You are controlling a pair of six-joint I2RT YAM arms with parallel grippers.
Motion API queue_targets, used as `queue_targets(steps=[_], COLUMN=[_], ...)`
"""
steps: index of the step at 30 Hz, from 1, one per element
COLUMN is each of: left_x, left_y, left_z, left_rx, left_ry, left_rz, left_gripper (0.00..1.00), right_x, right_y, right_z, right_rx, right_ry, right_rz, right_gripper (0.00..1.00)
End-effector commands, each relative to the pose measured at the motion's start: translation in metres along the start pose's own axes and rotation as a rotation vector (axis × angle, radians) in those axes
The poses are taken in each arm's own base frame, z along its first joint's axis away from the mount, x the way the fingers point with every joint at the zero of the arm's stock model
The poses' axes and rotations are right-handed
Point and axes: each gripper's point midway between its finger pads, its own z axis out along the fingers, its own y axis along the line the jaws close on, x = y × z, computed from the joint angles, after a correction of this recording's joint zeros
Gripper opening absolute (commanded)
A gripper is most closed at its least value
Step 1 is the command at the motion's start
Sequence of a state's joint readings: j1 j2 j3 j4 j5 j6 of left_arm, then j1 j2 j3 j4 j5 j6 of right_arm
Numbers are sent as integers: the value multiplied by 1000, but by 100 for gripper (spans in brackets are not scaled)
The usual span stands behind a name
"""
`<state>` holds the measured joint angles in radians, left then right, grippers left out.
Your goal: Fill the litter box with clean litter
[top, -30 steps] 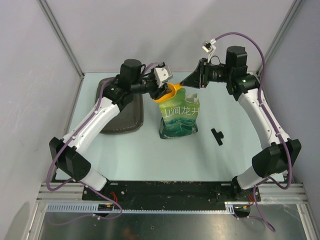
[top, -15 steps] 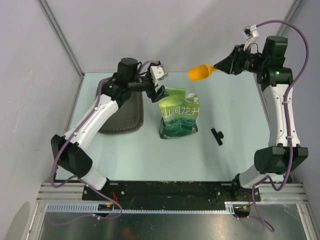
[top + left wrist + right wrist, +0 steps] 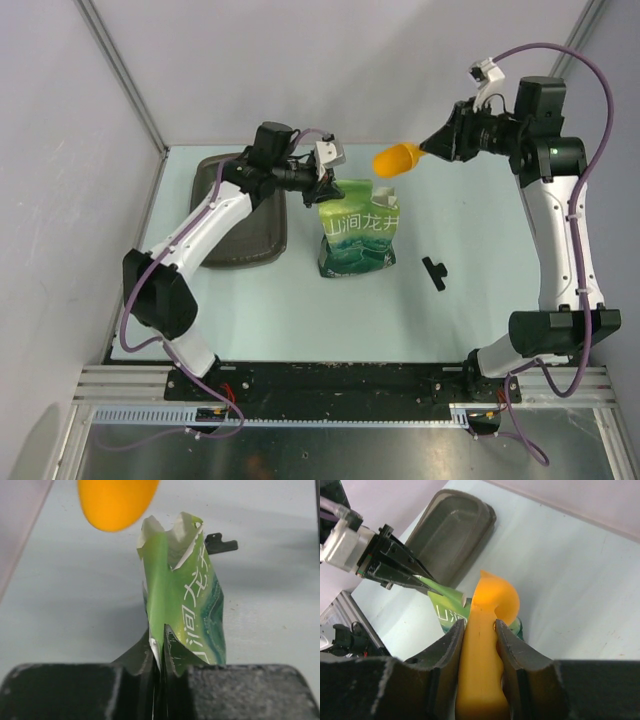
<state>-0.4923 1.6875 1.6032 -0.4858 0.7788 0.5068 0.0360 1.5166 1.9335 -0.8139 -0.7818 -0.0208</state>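
The litter box (image 3: 252, 243), a dark shallow tray, lies at the left under my left arm and shows in the right wrist view too (image 3: 451, 534). A green pouch (image 3: 360, 235) stands in the middle with its top torn open. My left gripper (image 3: 325, 182) is shut on the pouch's upper left edge (image 3: 185, 595), with the foil pinched between its fingers (image 3: 159, 650). My right gripper (image 3: 446, 144) is shut on the handle of an orange scoop (image 3: 397, 158), held in the air up and right of the pouch (image 3: 487, 630). No clean litter shows; the pouch's inside is hidden.
A small black clip (image 3: 434, 272) lies on the table right of the pouch, also seen past it in the left wrist view (image 3: 221, 543). Grey walls enclose the table at the back and both sides.
My right arm took the scoop away from my left gripper above the pouch and swung it up to the right. My left gripper shut on the pouch's top edge.
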Motion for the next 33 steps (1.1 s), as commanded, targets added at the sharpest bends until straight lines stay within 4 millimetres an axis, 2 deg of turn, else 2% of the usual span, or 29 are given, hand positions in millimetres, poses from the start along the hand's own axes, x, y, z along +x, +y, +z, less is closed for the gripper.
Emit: queue_targets(steps=[1, 2, 7, 15, 23, 25, 26, 28, 29, 33], left_x=[-35, -36, -42, -35, -46, -49, -47, -52, -47, -56], left_y=[-21, -23, -34, -38, -52, -55, -58, -60, -61, -61], left_z=[-11, -12, -23, -24, -23, -25, -24, -28, -26, -34], left_rx=[83, 84, 73, 55, 63, 53, 53, 25, 16, -39], left_ry=[-89, -91, -99, -78, -87, -88, -84, -95, -88, -137], left_rz=[12, 2, -16, -39, -26, -27, -33, -42, -52, -63], left_gripper=[3, 0, 0, 0, 0, 0, 0, 0, 0, 0], right_x=[7, 10, 27, 23, 72, 79, 83, 82, 77, 73], right_y=[11, 13, 18, 28, 35, 34, 24, 13, 4, 11], right_z=[-4, -5, -13, -26, -6, -1, 2, 6, 6, 30], right_rx=[21, 23, 33, 66, 79, 114, 198, 293, 357, 289], right_ry=[50, 59, 114, 111, 264, 286, 301, 296, 282, 266], right_rz=[-31, -27, -39, -33, -44, -38, -55, -39, -45, 0], right_gripper=[0, 0, 0, 0, 0, 0, 0, 0, 0, 0])
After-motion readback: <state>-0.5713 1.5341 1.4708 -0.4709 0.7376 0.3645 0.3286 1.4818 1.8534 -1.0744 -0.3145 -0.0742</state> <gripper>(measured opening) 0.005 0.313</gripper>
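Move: Held out high in the right hand, the scoop is bound for the litter bag's open mouth, about 7 cm left, 3 cm ahead and 15 cm below that hand. The litter box lies about 35 cm left, 18 cm ahead and 40 cm below; a black clip is roughly 8 cm right, 3 cm ahead and 41 cm below. From the left hand, the bag's upper left corner is between its fingers, and the mouth about 9 cm right, 1 cm ahead and 3 cm lower. Dipping the scoop head into the bag's mouth, the right hand keeps its grip on the handle and goes down some 8 cm, also back about 4 and left 3, most steeply at the end, tipping the scoop down by some 20 degrees. The left fingers shut fully on the bag's corner and drag it back towards the robot by roughly 5 cm. ##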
